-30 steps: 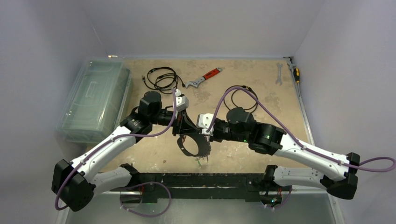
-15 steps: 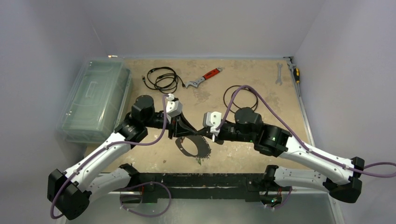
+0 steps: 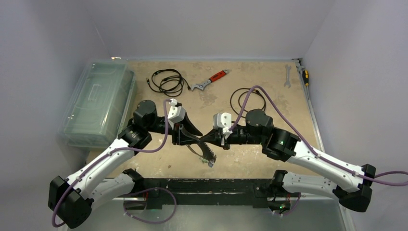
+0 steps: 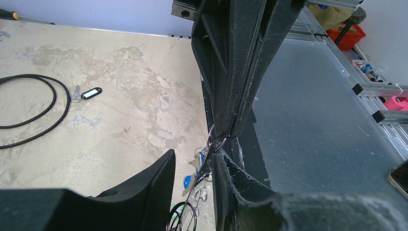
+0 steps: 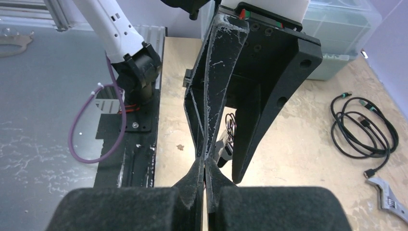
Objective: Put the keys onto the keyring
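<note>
The keyring (image 3: 204, 150), a thin grey hoop, hangs edge-on between the two grippers. Several keys (image 3: 208, 161) dangle from its low end; blue and green heads (image 4: 188, 182) show in the left wrist view. My right gripper (image 3: 207, 138) is shut on the keyring's top (image 4: 217, 142), its jaws pressed together (image 5: 205, 164). My left gripper (image 4: 195, 159) is open, and the hoop's wire (image 4: 198, 183) runs close along its right finger (image 4: 240, 187). A loose key with a dark tag (image 4: 86, 93) lies on the table.
A clear plastic box (image 3: 96, 103) stands at the left edge. At the back lie two black cable coils (image 3: 166, 81) (image 3: 245, 98), a red-handled wrench (image 3: 211, 79), a spanner (image 3: 287, 76) and a screwdriver (image 3: 304, 74). The arms' black base rail (image 3: 207, 185) runs along the near edge.
My left gripper's jaws have parted from shut. The keyring, seen before as a wide hoop, now hangs narrow from the right gripper. Both grippers rose slightly.
</note>
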Action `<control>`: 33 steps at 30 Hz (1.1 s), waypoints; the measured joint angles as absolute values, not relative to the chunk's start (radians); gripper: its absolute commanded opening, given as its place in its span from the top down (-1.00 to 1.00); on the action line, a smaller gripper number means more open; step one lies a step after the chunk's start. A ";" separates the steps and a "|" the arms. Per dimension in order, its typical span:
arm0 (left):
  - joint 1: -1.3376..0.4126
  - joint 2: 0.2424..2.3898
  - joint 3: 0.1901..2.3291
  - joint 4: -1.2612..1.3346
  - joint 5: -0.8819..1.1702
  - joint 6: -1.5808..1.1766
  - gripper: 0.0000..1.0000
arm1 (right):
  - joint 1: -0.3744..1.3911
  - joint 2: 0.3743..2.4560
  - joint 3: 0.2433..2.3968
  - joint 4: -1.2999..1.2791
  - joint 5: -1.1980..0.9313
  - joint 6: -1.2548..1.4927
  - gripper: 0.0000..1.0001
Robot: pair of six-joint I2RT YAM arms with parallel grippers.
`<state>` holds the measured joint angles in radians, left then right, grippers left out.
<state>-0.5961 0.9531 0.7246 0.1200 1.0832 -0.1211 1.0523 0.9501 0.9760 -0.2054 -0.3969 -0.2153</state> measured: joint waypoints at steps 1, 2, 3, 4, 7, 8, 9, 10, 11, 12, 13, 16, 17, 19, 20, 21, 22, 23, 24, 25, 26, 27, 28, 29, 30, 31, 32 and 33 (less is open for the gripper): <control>-0.596 0.953 0.721 0.127 1.089 -0.125 0.44 | 1.050 0.950 0.971 -0.196 -0.406 -0.210 1.00; -0.596 0.953 0.721 0.129 1.093 -0.134 0.48 | 1.048 0.950 0.968 -0.186 -0.413 -0.204 1.00; -0.596 0.953 0.720 0.135 1.097 -0.139 0.53 | 1.047 0.950 0.964 -0.175 -0.416 -0.200 1.00; -0.596 0.953 0.719 0.142 1.100 -0.146 0.56 | 1.045 0.950 0.961 -0.164 -0.419 -0.197 1.00; -0.596 0.953 0.715 0.170 1.113 -0.166 0.81 | 1.039 0.950 0.953 -0.136 -0.432 -0.186 1.00; -0.596 0.953 0.712 0.180 1.120 -0.175 0.93 | 1.038 0.949 0.949 -0.129 -0.438 -0.183 1.00; -0.596 0.953 0.708 0.191 1.124 -0.183 1.00 | 1.035 0.949 0.944 -0.122 -0.440 -0.180 1.00; -0.596 0.953 0.706 0.199 1.128 -0.192 1.00 | 1.031 0.949 0.936 -0.113 -0.442 -0.176 1.00; -0.596 0.953 0.705 0.201 1.129 -0.197 1.00 | 1.026 0.949 0.929 -0.102 -0.446 -0.172 1.00; -0.596 0.953 0.704 0.203 1.127 -0.199 1.00 | 1.020 0.949 0.923 -0.089 -0.448 -0.166 1.00; -0.595 0.953 0.704 0.203 1.125 -0.201 1.00 | 1.011 0.948 0.915 -0.075 -0.456 -0.158 1.00; -0.591 0.953 0.704 0.206 1.114 -0.204 1.00 | 0.987 0.941 0.889 -0.025 -0.467 -0.135 1.00; -0.590 0.953 0.704 0.207 1.110 -0.206 1.00 | 0.980 0.939 0.879 -0.007 -0.467 -0.126 1.00; -0.589 0.957 0.704 0.214 1.100 -0.221 1.00 | 0.971 0.935 0.867 0.019 -0.465 -0.112 0.99; -0.589 0.961 0.704 0.226 1.097 -0.236 1.00 | 0.968 0.934 0.863 0.030 -0.464 -0.105 0.78; -0.589 0.967 0.704 0.244 1.097 -0.259 1.00 | 0.966 0.933 0.862 0.037 -0.463 -0.101 0.55; -0.588 0.972 0.704 0.264 1.096 -0.283 1.00 | 0.963 0.933 0.862 0.044 -0.459 -0.094 0.31; -0.588 0.979 0.698 0.305 1.096 -0.320 1.00 | 0.962 0.934 0.862 0.054 -0.450 -0.088 0.04; -0.590 0.984 0.691 0.342 1.097 -0.354 1.00 | 0.961 0.936 0.862 0.063 -0.433 -0.082 -0.06; -0.592 0.986 0.686 0.368 1.097 -0.382 1.00 | 0.961 0.941 0.862 0.067 -0.420 -0.079 -0.16; -0.593 0.987 0.680 0.402 1.098 -0.414 1.00 | 0.959 0.947 0.862 0.069 -0.403 -0.076 -0.24; -0.596 0.987 0.673 0.434 1.098 -0.445 1.00 | 0.957 0.952 0.863 0.069 -0.393 -0.070 -0.27; -0.596 0.987 0.668 0.465 1.097 -0.480 1.00 | 0.955 0.958 0.863 0.070 -0.382 -0.066 -0.33; -0.596 0.987 0.664 0.489 1.094 -0.509 1.00 | 0.954 0.962 0.863 0.071 -0.378 -0.060 -0.36; -0.595 0.987 0.658 0.514 1.091 -0.542 1.00 | 0.954 0.963 0.863 0.073 -0.374 -0.054 -0.38; -0.596 0.987 0.656 0.534 1.087 -0.570 1.00 | 0.953 0.962 0.863 0.075 -0.368 -0.047 -0.41; -0.596 0.987 0.654 0.553 1.085 -0.600 1.00 | 0.952 0.961 0.865 0.079 -0.366 -0.039 -0.44; -0.595 0.986 0.650 0.573 1.080 -0.630 1.00 | 0.948 0.960 0.866 0.085 -0.366 -0.032 -0.51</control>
<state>-0.5953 0.9863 0.6498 0.5732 1.0798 -0.6296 0.9482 0.9596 0.8661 0.0849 -0.3664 -0.0322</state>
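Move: Just off the left hand's half-open fingertips, about 2 cm to its right and 1 cm back at the same height, is the small split ring at the top of the gray hoop; the right hand already pinches it, its middle some 1 cm to the left of that hand point. The blue- and green-tagged keys hang roughly 7 cm back, 3 cm right and 8 cm below the left hand. From the right hand, the loose black-tagged key lies about 4 cm ahead, 24 cm right and 25 cm below, on the table. Closing on the split ring while the right fingers still hold it, the left hand eases back barely 1 cm and pinches it. The right hand then travels forward about 4 cm, tips its fingers up some 10 degrees, turns slightly clockwise and opens wide, letting go of the ring; the left keeps its hold, rises some 3 cm and rolls about 15 degrees. ##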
